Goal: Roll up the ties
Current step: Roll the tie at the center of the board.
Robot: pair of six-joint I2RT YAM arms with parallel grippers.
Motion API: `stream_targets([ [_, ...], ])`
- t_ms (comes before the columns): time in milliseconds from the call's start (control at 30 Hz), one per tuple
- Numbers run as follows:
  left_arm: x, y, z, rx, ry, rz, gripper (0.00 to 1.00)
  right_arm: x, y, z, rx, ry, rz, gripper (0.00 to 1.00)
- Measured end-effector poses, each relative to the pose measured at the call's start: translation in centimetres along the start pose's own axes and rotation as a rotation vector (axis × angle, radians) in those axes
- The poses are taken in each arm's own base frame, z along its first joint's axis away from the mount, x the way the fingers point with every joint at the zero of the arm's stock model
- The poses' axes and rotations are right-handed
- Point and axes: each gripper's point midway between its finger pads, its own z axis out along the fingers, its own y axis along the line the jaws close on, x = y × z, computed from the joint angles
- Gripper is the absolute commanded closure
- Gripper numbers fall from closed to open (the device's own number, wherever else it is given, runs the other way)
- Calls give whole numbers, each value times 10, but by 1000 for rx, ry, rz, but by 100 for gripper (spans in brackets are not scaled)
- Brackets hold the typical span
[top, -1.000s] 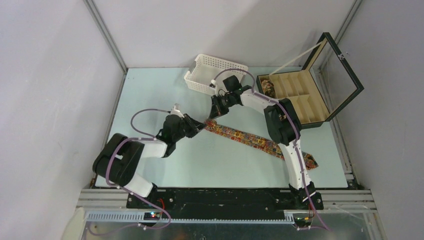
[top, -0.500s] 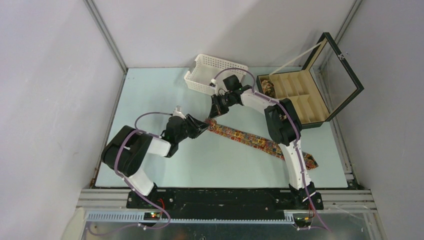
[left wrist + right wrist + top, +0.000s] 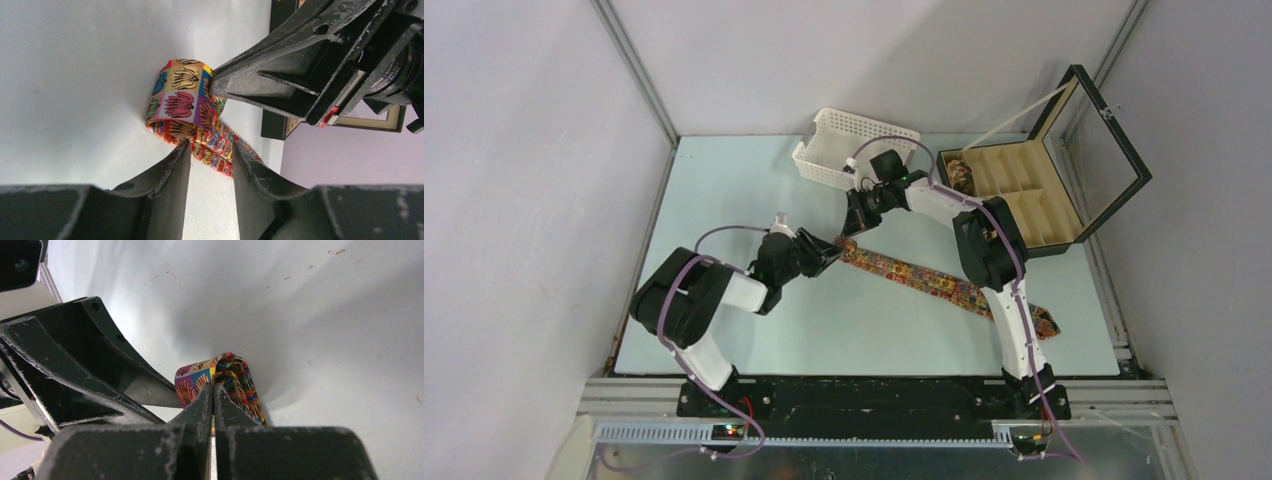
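Observation:
One patterned tie [image 3: 924, 280] lies diagonally across the table, its far end near the right arm's base. Its near end is folded into a small loop [image 3: 180, 102]. My right gripper [image 3: 854, 228] is shut on the top of that loop [image 3: 237, 375], its tips [image 3: 213, 389] pinching the fabric. My left gripper [image 3: 832, 252] stands open just beside the loop; the flat strip runs past its parted tips [image 3: 211, 150] without being gripped. A rolled tie [image 3: 961, 175] sits in the black box's left compartment.
A white perforated basket [image 3: 824, 172] stands at the back centre, close behind the right gripper. The black compartmented box [image 3: 1064, 243] with its glass lid raised sits at the back right. Grey walls close in the table on both sides.
My left jaws have parted and let go of the tie's end, and the left arm's elbow has swung a little right. The right gripper has stayed put on the fold.

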Motion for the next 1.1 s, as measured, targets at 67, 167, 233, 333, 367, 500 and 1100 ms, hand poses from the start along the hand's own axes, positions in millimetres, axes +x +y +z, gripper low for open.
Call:
stream_targets([
  [67,0,1,1,-3,-1,-1,59,0,0,0,0,0,1,100],
  [167,-1,2,5,-6,0,-2,59,0,0,0,0,0,0,100],
  [233,-2,2,7,-7,-4,-2,59,0,0,0,0,0,1,100],
  [333,-4,1,9,-8,-13,0,59,0,0,0,0,0,0,100],
  [367,-5,1,9,-7,-18,0,59,0,0,0,0,0,0,100],
  [500,-8,-1,11,-6,-29,2,61,0,0,0,-1,0,0,100],
  [1100,-8,6,16,-27,-31,0,89,0,2,0,-8,2,0,100],
])
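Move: The tie's small folded loop, pinched in the shut right fingers, lies some 2 cm ahead of the left fingertips, about 1 cm to their right and 1 cm lower. From the right hand the loop sits about 2 cm back, level sideways and 1 cm below. The tie's flat far end lies about 40 cm to the left hand's right and 15 cm back; the white basket stands roughly 21 cm ahead and 3 cm right. The left fingers close from a partly open gap onto the near edge of the tie's loop, right beside the right fingertips. Before that they advance some 1.5 cm forward, then sink to about 1 cm lower, with the wrist angle all but unchanged. The right hand stays put and keeps its pinch on the loop. ##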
